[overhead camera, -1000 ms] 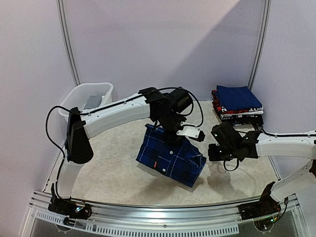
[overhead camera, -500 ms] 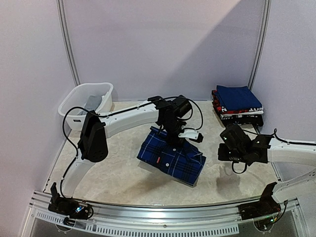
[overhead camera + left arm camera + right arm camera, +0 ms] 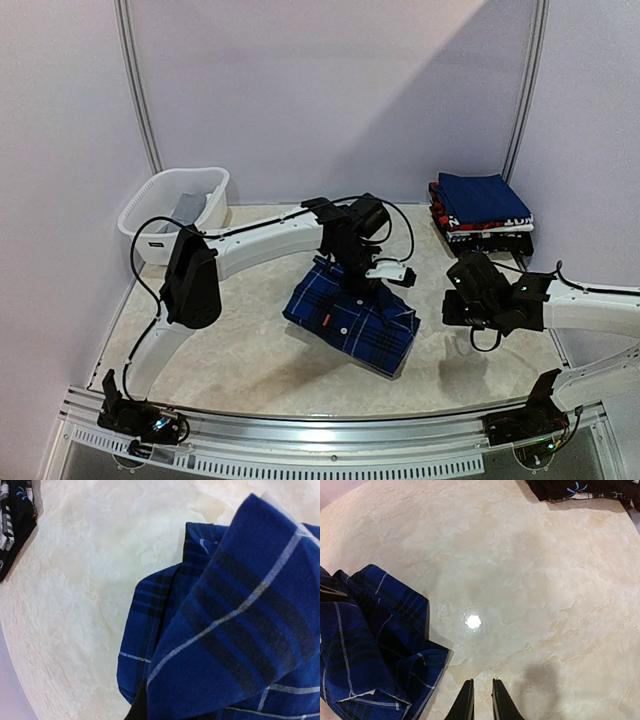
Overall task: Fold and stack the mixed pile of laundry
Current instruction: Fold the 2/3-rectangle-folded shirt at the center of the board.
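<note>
The dark blue plaid shirt (image 3: 352,322) hangs partly folded from my left gripper (image 3: 352,272), which is shut on its upper edge above the middle of the table. Its lower part rests on the tabletop. In the left wrist view the shirt (image 3: 240,630) fills the right side and hides the jaws. My right gripper (image 3: 482,700) hovers low over bare table to the right of the shirt (image 3: 365,650); its jaws stand a narrow gap apart with nothing between them. In the top view the right gripper (image 3: 462,300) is clear of the cloth.
A stack of folded clothes (image 3: 482,212) with a blue piece on top sits at the back right; its edge shows in the right wrist view (image 3: 580,490). A white plastic basket (image 3: 150,222) at the back left holds a grey garment (image 3: 190,206). The marbled tabletop (image 3: 240,350) is walled by lilac panels.
My left arm has lowered the plaid shirt and shifted it slightly right, so it now touches the table. My right arm has pulled back to the right, away from the shirt.
</note>
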Controlling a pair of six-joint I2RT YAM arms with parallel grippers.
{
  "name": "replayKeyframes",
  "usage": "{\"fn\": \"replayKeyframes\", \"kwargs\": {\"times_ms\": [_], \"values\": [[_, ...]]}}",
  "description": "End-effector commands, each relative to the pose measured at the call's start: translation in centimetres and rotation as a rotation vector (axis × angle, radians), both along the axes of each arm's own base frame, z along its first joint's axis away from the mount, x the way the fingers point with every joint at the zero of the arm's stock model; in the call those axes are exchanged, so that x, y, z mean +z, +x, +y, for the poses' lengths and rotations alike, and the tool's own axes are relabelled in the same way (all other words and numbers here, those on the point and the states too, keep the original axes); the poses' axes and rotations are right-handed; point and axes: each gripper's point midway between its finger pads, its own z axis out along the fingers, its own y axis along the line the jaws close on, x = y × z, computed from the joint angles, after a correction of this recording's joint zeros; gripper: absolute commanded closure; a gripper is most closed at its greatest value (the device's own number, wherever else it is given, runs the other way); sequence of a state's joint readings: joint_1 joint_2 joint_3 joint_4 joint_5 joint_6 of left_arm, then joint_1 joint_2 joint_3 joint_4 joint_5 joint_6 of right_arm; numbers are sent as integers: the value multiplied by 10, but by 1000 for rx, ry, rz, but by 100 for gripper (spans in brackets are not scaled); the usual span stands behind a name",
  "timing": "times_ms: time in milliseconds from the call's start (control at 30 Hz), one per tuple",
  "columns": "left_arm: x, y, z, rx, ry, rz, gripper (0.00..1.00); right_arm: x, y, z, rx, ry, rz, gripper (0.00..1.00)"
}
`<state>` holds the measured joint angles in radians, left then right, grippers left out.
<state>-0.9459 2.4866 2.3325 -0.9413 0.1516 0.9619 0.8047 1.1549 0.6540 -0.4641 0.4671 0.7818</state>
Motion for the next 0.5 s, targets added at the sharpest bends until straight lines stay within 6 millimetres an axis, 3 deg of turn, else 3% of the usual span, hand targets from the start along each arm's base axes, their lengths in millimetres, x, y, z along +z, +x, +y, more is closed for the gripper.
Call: {"fn": "replayKeyframes", "kwargs": {"times_ms": [0,100,267,300,333,367,467], "values": [[-13,1,-13,-25,-37,6,96,2,0,-7,-26,-2,-19,86],[-19,1,-15,-27,-38,9,88,3,-1,-8,-25,1,-22,85],[-11,1,-23,-3,-90,-11,56,8,-1,-8,-25,14,-34,85],[-4,2,-25,7,-112,-23,42,8,-1,-8,-24,15,-37,85],[2,3,-27,16,-137,-39,10,10,0,-8,-23,16,-41,85],[10,5,-29,29,-170,-59,2,12,0,-8,-22,17,-44,86],[48,9,-30,85,-284,-106,0,21,1,-8,-22,21,-65,86]]}}
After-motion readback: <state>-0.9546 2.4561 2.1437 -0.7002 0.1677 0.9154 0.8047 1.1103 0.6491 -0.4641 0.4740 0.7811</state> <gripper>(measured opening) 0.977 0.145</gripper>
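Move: Under and behind the left hand lies the folded plaid shirt, its near-far edge still pinched in those fingers: its middle is some 8 cm back, 2 cm left and 5 cm below. The laundry stack stands about 29 cm to that hand's right and 18 cm farther out, roughly level in height. From the right hand, the shirt's middle is about 24 cm left, 1 cm back and 8 cm below. Easing the pinched far part of the shirt rightward, then mostly down, the left hand sinks about 2.5 cm towards the shirt while drifting some 1.5 cm right and tilting only about 5 degrees. On the way down its shut fingers spread to nearly wide open and let go of the cloth, staying close over the bundle. ##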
